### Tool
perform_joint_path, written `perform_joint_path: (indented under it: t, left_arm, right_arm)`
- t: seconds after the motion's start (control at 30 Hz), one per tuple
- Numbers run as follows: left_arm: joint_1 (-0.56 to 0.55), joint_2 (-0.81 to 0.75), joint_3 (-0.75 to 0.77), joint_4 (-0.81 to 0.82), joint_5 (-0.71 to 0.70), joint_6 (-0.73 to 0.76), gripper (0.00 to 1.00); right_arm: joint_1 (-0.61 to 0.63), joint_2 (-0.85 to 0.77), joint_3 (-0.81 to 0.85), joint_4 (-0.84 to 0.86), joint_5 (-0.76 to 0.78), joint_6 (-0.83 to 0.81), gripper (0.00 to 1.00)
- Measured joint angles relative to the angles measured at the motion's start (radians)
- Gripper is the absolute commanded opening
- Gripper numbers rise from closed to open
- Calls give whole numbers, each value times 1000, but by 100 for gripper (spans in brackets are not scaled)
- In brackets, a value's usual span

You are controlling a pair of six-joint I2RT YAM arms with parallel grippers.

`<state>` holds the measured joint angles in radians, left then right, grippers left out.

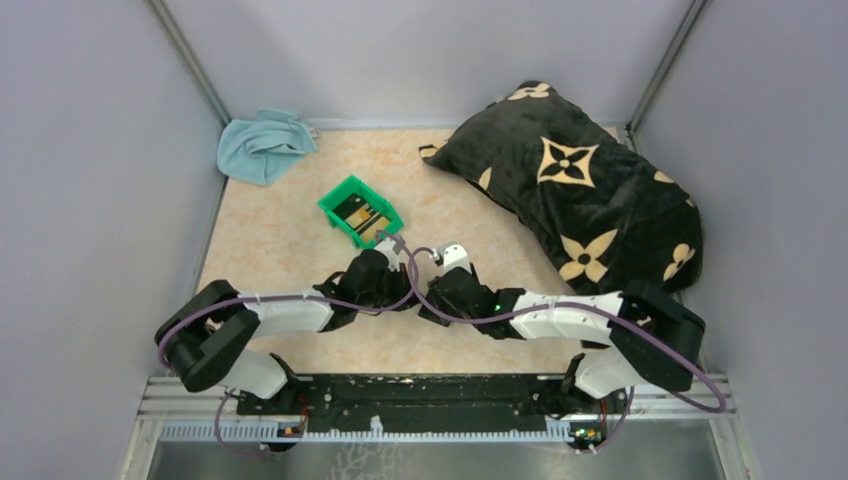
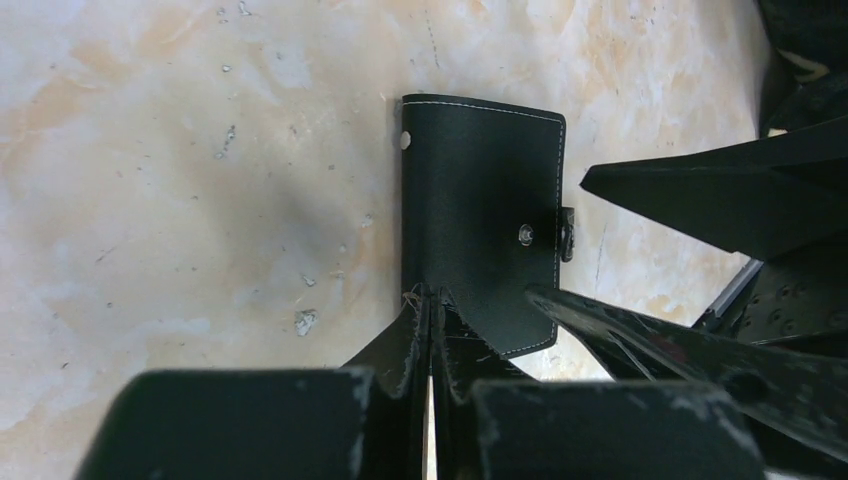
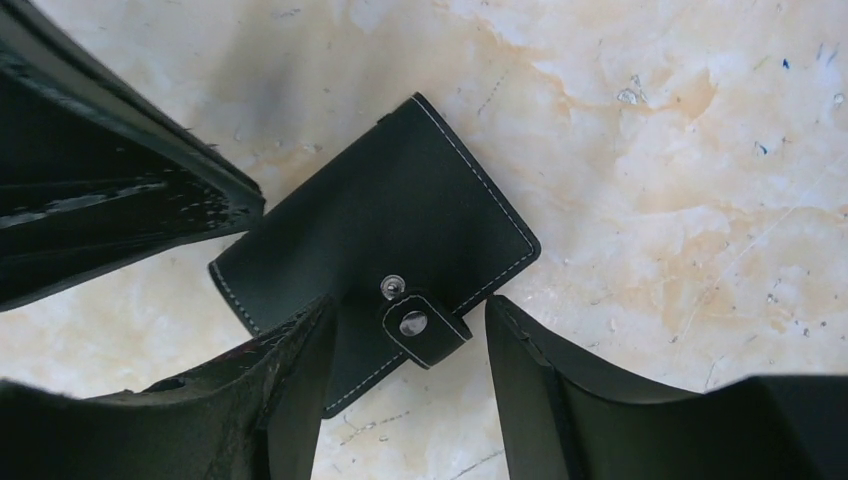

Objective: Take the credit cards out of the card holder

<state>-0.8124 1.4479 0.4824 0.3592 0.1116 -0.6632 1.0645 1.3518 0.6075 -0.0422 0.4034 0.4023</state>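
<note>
The card holder lies folded shut on the marble tabletop, black with white stitching; its snap strap is undone. My left gripper is shut, its tips resting on the holder's near edge. My right gripper is open, with its fingers on either side of the strap and touching nothing. In the top view both grippers, left and right, meet at the table's middle and hide the holder. Dark credit cards with tan markings lie in the green bin.
A blue cloth lies bunched at the back left corner. A large black pillow with tan flower shapes fills the back right. Grey walls close in the table on three sides.
</note>
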Motion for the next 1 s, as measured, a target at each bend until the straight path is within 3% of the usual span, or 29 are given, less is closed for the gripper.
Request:
perform_joint_path:
  t: [0.1,0.23,0.4,0.7,1.0]
  left_arm:
    - [1,-8,-6,-2,-13,-3,2]
    - [1,-9,-6,-2,-15,-3,2]
    - [1,-9,-6,-1,-15,-3,2]
    - [1,-43,-9,-29,-11,-4,3]
    - [1,-346,-3,-149,-87,8,35]
  right_arm:
    - [6,55,20,-6,25,15,47]
    - [8,84,36,-12,60,47,22]
    - [9,80,36,-32,97,85,1]
    - [9,-46,34,-82,130,104,0]
    - [9,-158,92,-105,132,21,0]
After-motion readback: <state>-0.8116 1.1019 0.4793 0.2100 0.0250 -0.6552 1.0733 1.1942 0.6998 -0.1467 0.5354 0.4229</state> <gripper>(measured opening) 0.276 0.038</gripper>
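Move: Just in front of the right hand's open fingers lies the card holder's snap tab, about 1 cm ahead, 1 cm to the right and 2 cm below. The card holder's middle is some 2 cm ahead, 2 cm left and 2 cm down, and the green bin stands about 20 cm ahead and 17 cm left. From the left hand, shut at the card holder's left edge, the tab lies about 3 cm back, 6 cm right and 1 cm below. Sinking about 1 cm while easing forward and right, the right hand closes its wide-open fingers on the snap tab, then lifts it some 8 cm, still pinched. The left hand stays shut and still on the card holder's left edge, then comes free, rising about 8 cm, drifting slightly left, tipping its fingers up and opening them about a quarter. ##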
